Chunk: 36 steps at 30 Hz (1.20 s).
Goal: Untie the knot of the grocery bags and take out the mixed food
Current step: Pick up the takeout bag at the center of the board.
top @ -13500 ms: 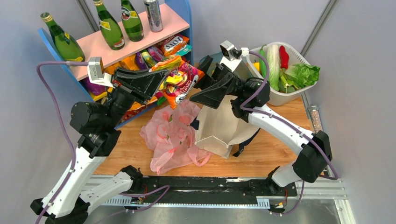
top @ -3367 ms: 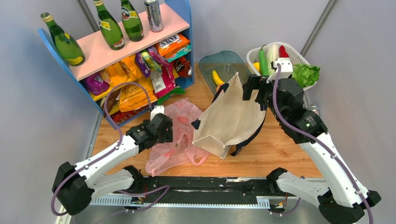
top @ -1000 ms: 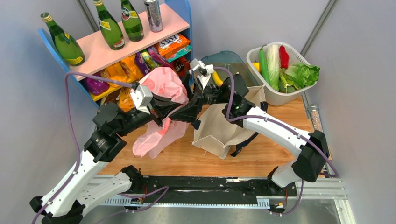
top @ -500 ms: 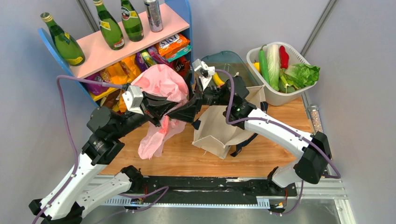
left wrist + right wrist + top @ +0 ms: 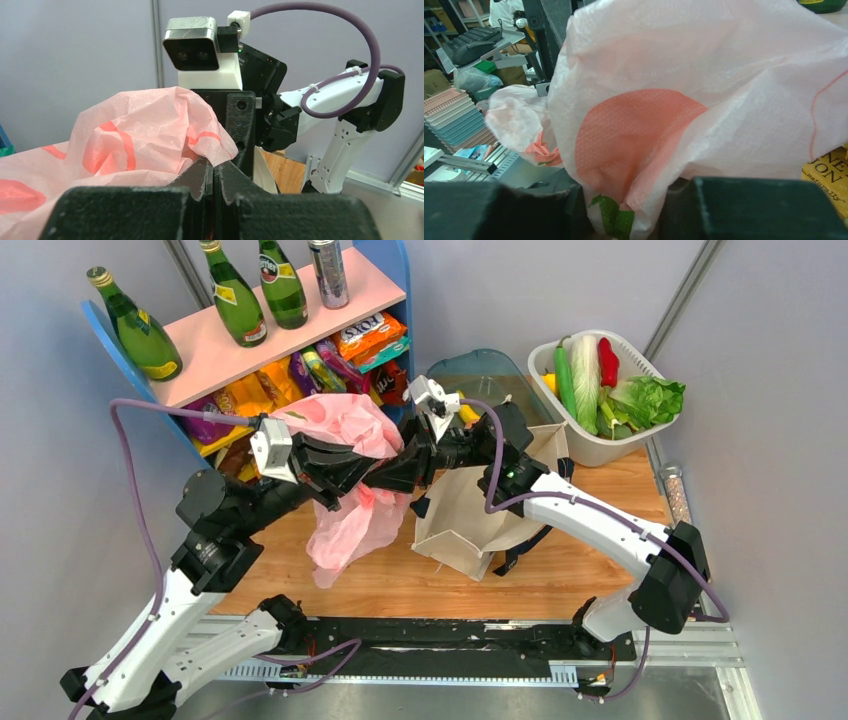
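Observation:
The pink plastic bag [image 5: 352, 522] hangs in the air over the table, left of the cream canvas tote [image 5: 468, 512]. My left gripper [image 5: 374, 478] is shut on a fold of its film [image 5: 150, 145], with the jaws pressed together [image 5: 214, 167]. My right gripper [image 5: 396, 470] faces it from the right. Its fingers stand partly apart around another bunched fold of the bag [image 5: 704, 100], and the film sits between them [image 5: 629, 212]. I cannot make out the knot in the bunched film. No food shows inside the pink bag.
A blue and pink shelf [image 5: 290, 325] at the back left holds green bottles and snack packets. A teal bin [image 5: 480, 370] behind the arms holds a banana [image 5: 468, 410]. A white basket [image 5: 640, 445] at the back right holds cucumber, cabbage, red pepper and lettuce.
The left arm has moved down with the bag, which now hangs lower. The right gripper's fingers have come closer together around the bag.

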Each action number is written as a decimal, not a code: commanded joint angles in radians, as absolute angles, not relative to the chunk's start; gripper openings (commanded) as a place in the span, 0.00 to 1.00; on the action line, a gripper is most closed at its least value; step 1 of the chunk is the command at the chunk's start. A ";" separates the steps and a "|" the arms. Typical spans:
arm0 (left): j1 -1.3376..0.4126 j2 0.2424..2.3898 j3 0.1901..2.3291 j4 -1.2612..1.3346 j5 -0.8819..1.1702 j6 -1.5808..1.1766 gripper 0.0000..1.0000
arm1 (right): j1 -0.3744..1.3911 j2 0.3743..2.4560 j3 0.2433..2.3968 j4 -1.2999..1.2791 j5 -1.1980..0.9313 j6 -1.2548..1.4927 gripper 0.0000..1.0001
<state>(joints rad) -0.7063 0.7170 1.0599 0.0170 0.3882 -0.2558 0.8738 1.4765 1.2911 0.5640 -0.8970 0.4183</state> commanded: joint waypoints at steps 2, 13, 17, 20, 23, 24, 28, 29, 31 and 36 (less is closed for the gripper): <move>-0.709 0.719 1.121 0.080 0.405 -0.290 0.00 | 0.872 1.457 1.306 0.491 -0.843 0.341 0.13; -0.708 0.710 1.223 -0.181 0.366 -0.170 0.96 | 0.761 1.382 1.324 0.350 -0.666 0.320 0.00; -0.708 0.725 1.295 -0.368 0.354 -0.076 1.00 | 0.677 1.361 1.441 0.247 -0.624 0.289 0.00; -0.708 0.752 1.340 -0.514 0.370 -0.025 1.00 | 0.615 1.329 1.502 0.209 -0.602 0.278 0.00; -0.708 0.784 1.328 -0.559 0.399 -0.005 1.00 | 0.571 1.302 1.567 0.159 -0.556 0.255 0.00; -0.708 0.792 1.324 -0.566 0.415 -0.004 1.00 | 0.558 1.293 1.583 0.138 -0.534 0.238 0.00; -0.708 0.880 1.312 -0.578 0.405 -0.002 1.00 | 0.546 1.243 1.614 0.069 -0.426 0.160 0.00; -0.709 0.910 1.304 -0.576 0.393 -0.002 1.00 | 0.546 1.227 1.615 0.053 -0.402 0.138 0.00; -0.709 0.975 1.303 -0.575 0.368 -0.014 1.00 | 0.546 1.189 1.608 0.027 -0.364 0.096 0.00; -0.715 1.162 1.368 -0.600 0.403 -0.019 0.98 | 0.545 1.096 1.591 -0.048 -0.271 0.031 0.00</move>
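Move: The pink bag is pinched in the left hand and lies between the right hand's still-open pads; its middle is some 4 cm to the left of either hand, 2 cm ahead and 3 cm lower. From the left hand, the open canvas tote stands about 18 cm right, 8 cm ahead and 32 cm below, while the fruit tray is roughly 20 cm right, 35 cm ahead and 42 cm below. The right fingers pinch shut on the pink bag, and only then do the left fingers open wide and let go of it. The right hand draws the bag forward about 13 cm, then sweeps it right and up some 16 cm, turning about 50 degrees clockwise. The left backs off a little, then swings down, forward and right towards the tote's near-left handle, fingers tipping down. ##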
